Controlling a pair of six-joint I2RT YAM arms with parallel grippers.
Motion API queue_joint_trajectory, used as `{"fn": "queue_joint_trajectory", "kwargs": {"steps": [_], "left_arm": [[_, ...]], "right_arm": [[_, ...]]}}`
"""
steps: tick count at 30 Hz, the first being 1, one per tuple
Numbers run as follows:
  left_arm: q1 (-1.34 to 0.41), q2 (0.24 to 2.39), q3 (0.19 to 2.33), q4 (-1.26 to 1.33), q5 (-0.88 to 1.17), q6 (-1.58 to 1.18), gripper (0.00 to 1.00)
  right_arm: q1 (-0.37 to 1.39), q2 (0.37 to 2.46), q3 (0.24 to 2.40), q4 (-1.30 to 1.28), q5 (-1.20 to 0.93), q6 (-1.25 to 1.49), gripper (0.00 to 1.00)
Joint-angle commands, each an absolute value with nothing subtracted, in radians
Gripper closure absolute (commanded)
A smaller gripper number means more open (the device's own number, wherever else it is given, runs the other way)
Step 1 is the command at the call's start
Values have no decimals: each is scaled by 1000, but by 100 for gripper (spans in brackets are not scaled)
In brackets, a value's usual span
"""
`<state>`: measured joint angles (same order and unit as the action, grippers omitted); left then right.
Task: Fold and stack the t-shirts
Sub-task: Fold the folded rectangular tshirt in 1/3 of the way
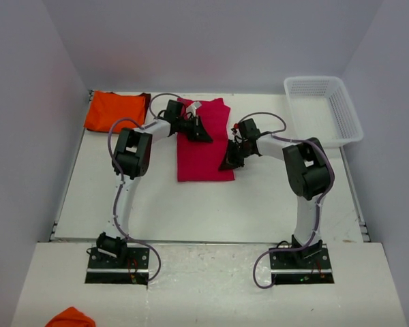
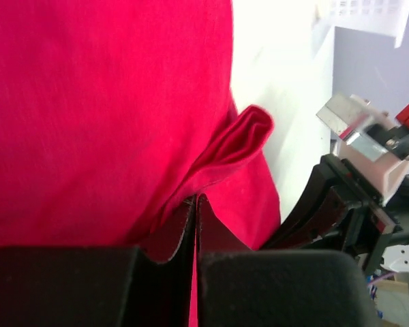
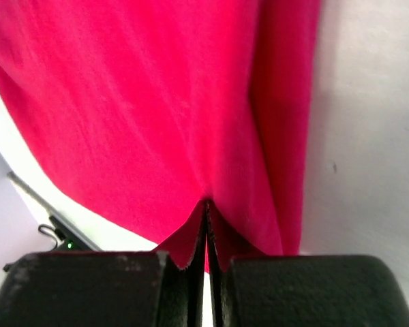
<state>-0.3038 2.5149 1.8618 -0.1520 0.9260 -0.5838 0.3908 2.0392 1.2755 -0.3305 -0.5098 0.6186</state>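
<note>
The crimson-pink t-shirt (image 1: 203, 151) lies as a long folded strip in the middle of the table. My left gripper (image 1: 202, 131) is over its upper part, shut on a pinch of the cloth (image 2: 194, 199); a small rolled fold (image 2: 242, 139) stands just beyond the tips. My right gripper (image 1: 230, 161) is at the shirt's right edge, lower down, also shut on the crimson cloth (image 3: 206, 202). The orange t-shirt (image 1: 116, 110) with a dark edge lies flat at the back left corner, apart from both grippers.
A white lattice basket (image 1: 324, 109) stands at the back right corner. A lump of orange cloth (image 1: 71, 318) shows at the near left, in front of the arm bases. Grey walls close in the table on the left, back and right.
</note>
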Motion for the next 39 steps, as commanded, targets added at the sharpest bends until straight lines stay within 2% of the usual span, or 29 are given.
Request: {"fn": "queue_joint_trajectory", "kwargs": {"steps": [1, 6, 10, 13, 15, 21, 25, 27, 29, 30, 31, 33, 36, 39], "left_arm": [[-267, 2575, 2021, -143, 976, -594, 100], [-232, 2684, 2195, -111, 1032, -670, 100], [-206, 2701, 2212, 24, 1072, -750, 100], [-199, 2668, 2221, 3, 1075, -732, 100], [-202, 2570, 2169, -43, 1060, -681, 100], [-206, 2170, 1872, -133, 789, -608, 100], [-233, 1923, 1738, -257, 550, -532, 100], [-261, 1867, 1714, -305, 502, -514, 100], [-279, 1829, 1701, -351, 511, -497, 93], [-294, 1822, 1701, -432, 503, -489, 84], [-299, 1798, 1665, -461, 493, -489, 83], [-302, 1758, 1585, -500, 492, -503, 77], [-301, 1662, 1390, -476, 544, -492, 63], [-301, 1579, 1234, -459, 592, -471, 61]], "right_arm": [[408, 1987, 1212, -360, -375, 647, 100], [419, 1944, 1141, -360, -322, 647, 100], [420, 1875, 1089, -362, -282, 632, 100], [425, 1806, 1039, -315, -291, 606, 100], [433, 1780, 1020, -281, -316, 578, 100], [506, 1714, 1068, -317, -365, 523, 100], [598, 1649, 1129, -394, -296, 525, 100], [612, 1600, 1149, -442, -253, 549, 100], [614, 1574, 1166, -504, -157, 551, 74], [608, 1563, 1173, -529, -106, 542, 60], [601, 1562, 1184, -558, -65, 535, 46], [566, 1542, 1172, -591, -29, 519, 41], [529, 1510, 1100, -566, -63, 512, 40], [500, 1467, 1003, -503, -106, 518, 39]]}}
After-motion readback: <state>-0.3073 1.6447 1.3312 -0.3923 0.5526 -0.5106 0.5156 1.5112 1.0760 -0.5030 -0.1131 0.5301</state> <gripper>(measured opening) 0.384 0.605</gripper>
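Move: The red t-shirt lies under the left hand's shut fingertips, its middle practically straight below by a centimetre or two. From the right hand that middle is about 12 cm ahead and 7 cm left; the shirt's near edge runs some 5 cm back of the right hand, centred about 7 cm left. The orange t-shirt sits roughly 33 cm left and 10 cm ahead of the left hand; the white basket is about 34 cm right and 24 cm ahead of the right. Both shut grippers, already against the red cloth, come off it: the right first draws level back and rightward, some 5 cm back, then rises about 10 cm above the near right part and opens. The left slides forward 8 cm and a little left, lifts high clear, swings back about 18 cm towards the shirt's left side and is sinking again, fingers part-open. ##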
